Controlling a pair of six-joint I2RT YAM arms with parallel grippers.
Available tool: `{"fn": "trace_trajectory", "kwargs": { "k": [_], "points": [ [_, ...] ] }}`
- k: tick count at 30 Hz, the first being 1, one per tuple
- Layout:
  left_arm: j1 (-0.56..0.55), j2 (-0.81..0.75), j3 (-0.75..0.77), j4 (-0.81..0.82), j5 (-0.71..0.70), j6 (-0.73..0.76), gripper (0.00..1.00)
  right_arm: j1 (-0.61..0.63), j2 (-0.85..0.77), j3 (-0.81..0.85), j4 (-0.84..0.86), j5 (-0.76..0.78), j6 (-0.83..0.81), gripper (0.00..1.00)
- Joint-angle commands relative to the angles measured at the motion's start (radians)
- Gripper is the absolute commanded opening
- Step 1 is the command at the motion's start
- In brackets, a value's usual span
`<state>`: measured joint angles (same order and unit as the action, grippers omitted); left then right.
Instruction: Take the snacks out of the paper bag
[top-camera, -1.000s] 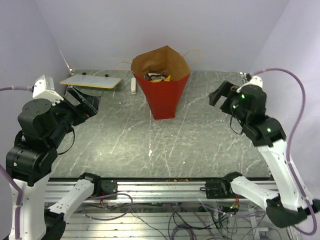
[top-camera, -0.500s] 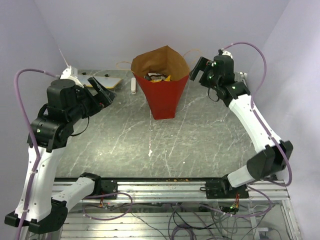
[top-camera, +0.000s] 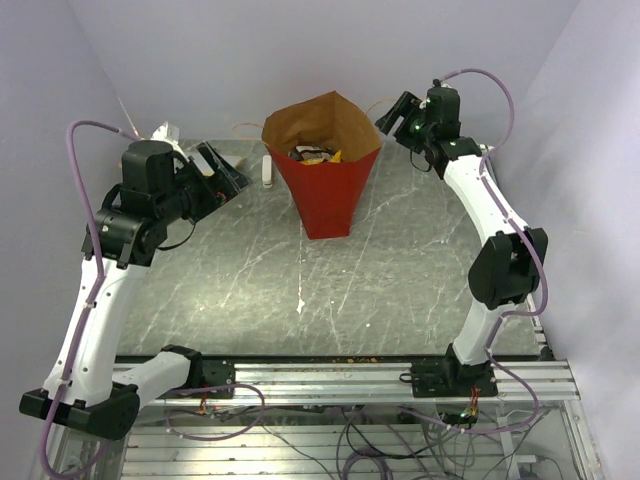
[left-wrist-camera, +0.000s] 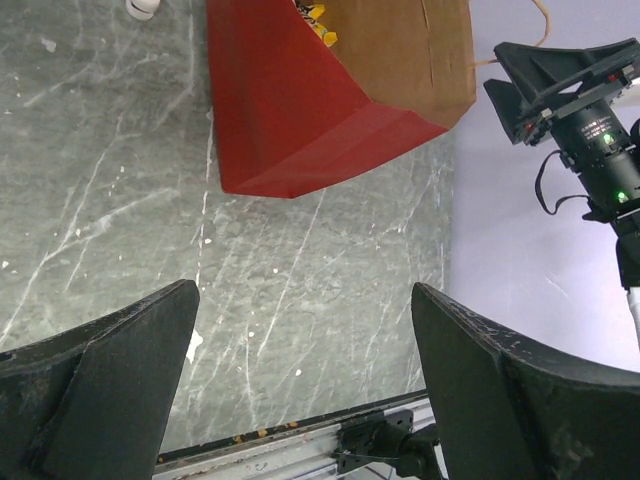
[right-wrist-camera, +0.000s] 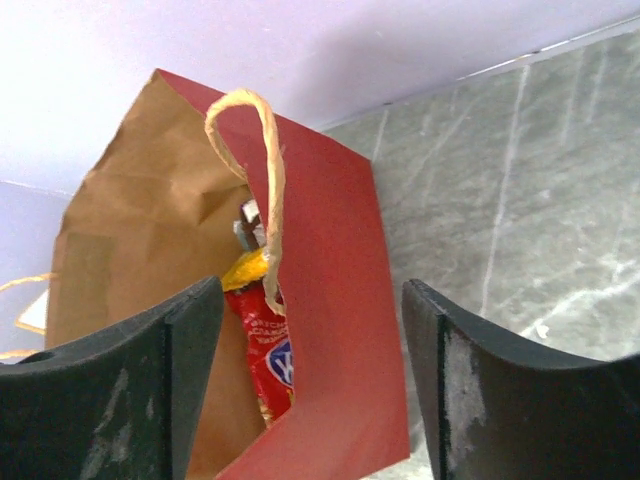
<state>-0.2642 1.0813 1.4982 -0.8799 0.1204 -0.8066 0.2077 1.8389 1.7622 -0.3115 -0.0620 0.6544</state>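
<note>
The paper bag (top-camera: 326, 195), red outside and brown inside, stands upright at the back middle of the table with its mouth open. The snacks (top-camera: 314, 154) lie inside it. The right wrist view shows a red packet with a blue logo (right-wrist-camera: 262, 352), a yellow packet (right-wrist-camera: 244, 268) and the tan string handle (right-wrist-camera: 264, 170). My right gripper (top-camera: 396, 112) hovers at the bag's upper right rim, open, with the bag's red wall (right-wrist-camera: 335, 260) showing between its fingers and nothing gripped. My left gripper (top-camera: 226, 176) is open and empty, left of the bag (left-wrist-camera: 300, 110), over bare table.
A small white object (top-camera: 267, 170) lies just left of the bag. A flat board is mostly hidden behind the left gripper at the back left. Purple walls close the back and sides. A metal rail (top-camera: 330, 376) runs along the near edge.
Both arms have moved down and toward the back. The right gripper has come to the bag's right rim and its jaws have narrowed somewhat. The left gripper has moved nearer the bag's left side.
</note>
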Motion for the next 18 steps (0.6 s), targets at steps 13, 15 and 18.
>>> {"fn": "trace_trajectory", "kwargs": {
  "k": [13,15,18],
  "points": [
    [0.004,-0.077,0.019,0.0,0.07,-0.087,0.98,-0.022,0.047,0.118,0.003,-0.194,0.054,0.0],
    [0.004,-0.095,0.016,-0.02,0.084,-0.091,0.98,-0.022,-0.002,0.072,-0.012,-0.197,0.092,0.0],
    [0.005,-0.129,-0.013,-0.012,0.11,-0.103,0.98,-0.021,-0.084,-0.007,-0.051,-0.179,0.127,0.0]
  ]
}}
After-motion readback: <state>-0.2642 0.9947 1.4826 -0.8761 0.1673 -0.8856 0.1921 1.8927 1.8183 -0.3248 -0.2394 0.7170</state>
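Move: The right gripper's target, the bag's right-hand paper handle, is about 3 cm to its left and 2 cm ahead, roughly at its height. The bag's mouth centres some 12 cm left and 2 cm back; the snacks lie about 13 cm left, 4 cm back and 14 cm below. From the left gripper, that handle is roughly 24 cm ahead, 28 cm right and 8 cm lower. Ease the right gripper about 2.5 cm left to the handle, creeping 1.5 cm forward and then back again, while swinging slightly counter-clockwise and shutting the part-open fingers to pinch the handle's twisted cord. Draw the left gripper, still open and empty, back and up about 3 cm, away from the bag. ##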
